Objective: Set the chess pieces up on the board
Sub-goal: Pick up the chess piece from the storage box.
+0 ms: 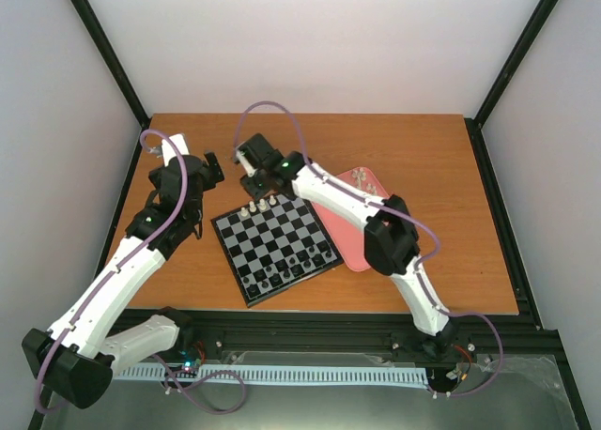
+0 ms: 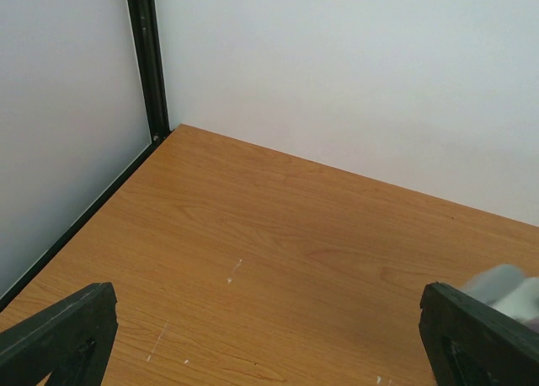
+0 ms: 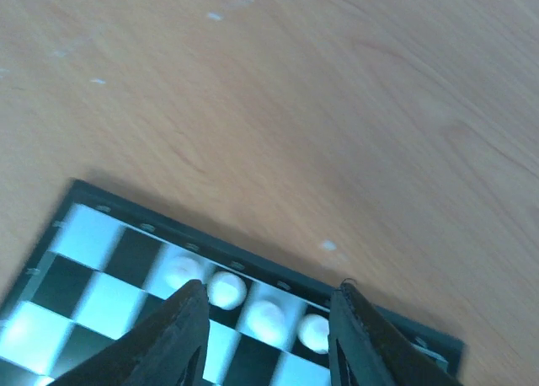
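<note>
The board (image 1: 275,245) lies tilted in the middle of the table. Several white chess pieces (image 1: 259,207) stand in a row along its far edge, and dark pieces (image 1: 286,268) stand along its near edge. My right gripper (image 1: 252,184) hovers over the far edge. In the right wrist view it (image 3: 269,310) is open above the row of white chess pieces (image 3: 226,289) on the board (image 3: 101,272), gripping none of them. My left gripper (image 1: 214,167) is off the board's far left corner. In the left wrist view it (image 2: 269,344) is open over bare wood.
A pink tray (image 1: 349,247) lies right of the board, half under my right arm, with a few pale pieces (image 1: 361,176) at its far end. Black frame posts and white walls enclose the wooden table (image 1: 423,167).
</note>
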`<state>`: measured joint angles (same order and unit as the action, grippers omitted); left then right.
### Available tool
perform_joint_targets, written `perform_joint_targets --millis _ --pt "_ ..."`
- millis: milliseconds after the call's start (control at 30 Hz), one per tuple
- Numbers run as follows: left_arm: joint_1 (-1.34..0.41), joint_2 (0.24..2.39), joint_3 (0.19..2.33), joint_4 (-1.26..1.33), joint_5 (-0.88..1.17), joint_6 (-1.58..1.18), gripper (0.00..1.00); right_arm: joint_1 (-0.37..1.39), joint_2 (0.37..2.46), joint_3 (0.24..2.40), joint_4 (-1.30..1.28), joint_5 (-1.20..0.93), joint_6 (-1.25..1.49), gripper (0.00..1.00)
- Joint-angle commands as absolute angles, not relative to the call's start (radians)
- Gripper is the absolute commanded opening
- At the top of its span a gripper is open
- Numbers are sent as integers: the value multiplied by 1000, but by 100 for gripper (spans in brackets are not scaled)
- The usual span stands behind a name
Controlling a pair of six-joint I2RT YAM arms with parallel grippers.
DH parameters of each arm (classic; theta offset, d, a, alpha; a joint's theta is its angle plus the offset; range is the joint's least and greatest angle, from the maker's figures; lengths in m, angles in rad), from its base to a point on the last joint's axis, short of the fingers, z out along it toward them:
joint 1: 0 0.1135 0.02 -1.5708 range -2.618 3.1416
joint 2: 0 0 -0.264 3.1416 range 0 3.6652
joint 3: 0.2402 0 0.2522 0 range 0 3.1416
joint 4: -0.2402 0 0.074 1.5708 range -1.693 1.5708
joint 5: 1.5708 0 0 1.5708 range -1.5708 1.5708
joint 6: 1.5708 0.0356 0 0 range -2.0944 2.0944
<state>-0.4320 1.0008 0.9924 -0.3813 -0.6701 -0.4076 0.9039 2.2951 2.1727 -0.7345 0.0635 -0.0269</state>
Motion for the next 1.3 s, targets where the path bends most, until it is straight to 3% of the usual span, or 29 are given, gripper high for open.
perform_joint_targets --millis 0,400,1267 --pt "-425 981 995 -365 -673 -416 100 796 2184 1997 -661 170 31 41" --pt "-425 1064 1013 -357 -660 -418 100 506 2052 1696 -556 315 118 42" --pt "-425 1115 1025 -356 -673 -417 100 409 2225 1758 -592 305 118 37"
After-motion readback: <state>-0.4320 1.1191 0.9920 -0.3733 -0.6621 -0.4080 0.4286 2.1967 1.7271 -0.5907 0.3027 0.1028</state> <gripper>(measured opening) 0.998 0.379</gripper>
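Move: The chess piece to fetch, at the far end of the storage box, lies about 31 cm right of the right gripper, 12 cm ahead and 12 cm below; its twin stands 2 cm farther right, 1 cm farther out. The nearest white piece on the board is some 6 cm to the right gripper's right and 1 cm ahead; the one last placed is 3 cm back, 3 cm left. From the left gripper the target is roughly 45 cm right, 17 cm ahead, well below. Bring the empty right gripper away from the white row on the board and swing it some 30 cm right and about 12 cm forward to the far end of the storage box, sinking slightly and turning about 40 degrees clockwise. Then slow and lower it another 5 cm over the pieces, fingers still part-open. Let the open left gripper sink about 3 cm, easing slightly forward. ##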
